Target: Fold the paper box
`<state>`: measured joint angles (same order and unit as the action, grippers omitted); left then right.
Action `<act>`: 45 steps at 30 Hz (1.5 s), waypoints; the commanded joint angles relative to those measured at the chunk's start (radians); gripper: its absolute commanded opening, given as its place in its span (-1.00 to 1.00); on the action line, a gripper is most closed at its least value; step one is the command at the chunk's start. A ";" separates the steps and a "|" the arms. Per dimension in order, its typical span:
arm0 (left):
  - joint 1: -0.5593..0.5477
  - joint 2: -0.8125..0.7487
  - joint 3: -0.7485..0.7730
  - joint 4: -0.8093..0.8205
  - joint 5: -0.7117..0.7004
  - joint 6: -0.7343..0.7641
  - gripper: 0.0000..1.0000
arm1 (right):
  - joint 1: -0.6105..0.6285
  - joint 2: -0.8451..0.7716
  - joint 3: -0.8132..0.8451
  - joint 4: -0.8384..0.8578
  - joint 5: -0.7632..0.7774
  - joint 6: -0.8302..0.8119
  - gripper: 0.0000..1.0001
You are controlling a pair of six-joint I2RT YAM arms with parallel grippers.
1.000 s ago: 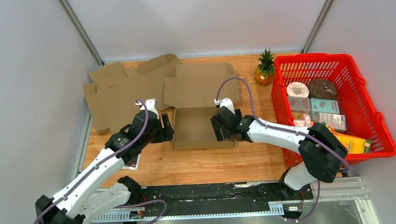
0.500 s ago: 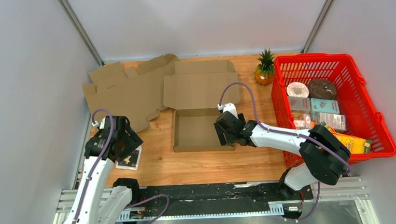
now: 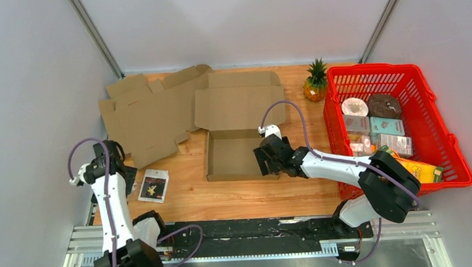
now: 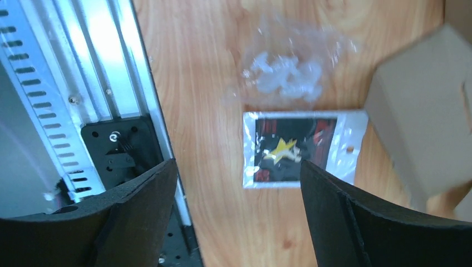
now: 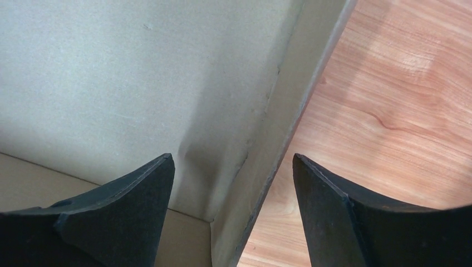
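The brown paper box (image 3: 238, 152) sits mid-table with its walls standing and its lid (image 3: 237, 99) lying flat behind it. My right gripper (image 3: 266, 159) is open at the box's right side. In the right wrist view its jaws (image 5: 232, 167) straddle the box's wall (image 5: 278, 144), one finger inside and one over the wood, neither pressing on it. My left gripper (image 3: 117, 167) is far off at the table's left edge. It is open and empty (image 4: 236, 183), above bare wood beside the rail.
A flat unfolded cardboard sheet (image 3: 146, 114) lies at the back left. Near the left gripper lie a small star-printed packet (image 4: 303, 149) and crumpled clear plastic (image 4: 284, 72). A red basket (image 3: 403, 74) of goods and a pineapple (image 3: 316, 82) stand on the right.
My left arm has pulled away from the box's left wall to the table's far left edge, and its jaws have widened. The right gripper has stayed at the right wall.
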<state>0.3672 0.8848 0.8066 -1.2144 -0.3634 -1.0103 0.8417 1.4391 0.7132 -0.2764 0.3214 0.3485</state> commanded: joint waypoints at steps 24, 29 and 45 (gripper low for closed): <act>0.288 0.255 -0.171 0.613 0.103 0.085 0.66 | -0.001 -0.091 -0.026 0.088 -0.070 -0.032 0.60; 0.291 0.281 -0.190 0.651 0.116 0.081 0.46 | -0.001 -0.095 -0.026 0.086 -0.071 -0.034 0.59; 0.291 0.079 -0.107 0.428 -0.039 0.047 -0.21 | -0.003 -0.097 -0.023 0.089 -0.073 -0.037 0.58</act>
<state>0.6487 1.0229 0.6327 -0.7185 -0.3435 -0.9562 0.8417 1.3670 0.6861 -0.2260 0.2508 0.3233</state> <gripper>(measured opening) 0.425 0.795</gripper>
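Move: The left hand, open, hangs about 9 cm above the table; the small plastic bag of white parts lies some 5 cm ahead and 7 cm to its left. The star card lies about 6 cm ahead and level sideways, and the open cardboard tray stands roughly 13 cm ahead and 30 cm to the right. From the right hand the bag lies about 48 cm to the left and 4 cm back, a couple of centimetres lower. The left hand swings left and sinks onto the plastic bag, going about 7 cm left, 7 cm down and 5 cm forward past the star card while turning some 10 degrees counter-clockwise; low over the bag its fingers begin to close, and still narrowing to about half their earlier gap they come back up some 3 cm and draw back about 2 cm. The right hand stays open at the tray's near right corner, easing only about 1.5 cm up and left. ##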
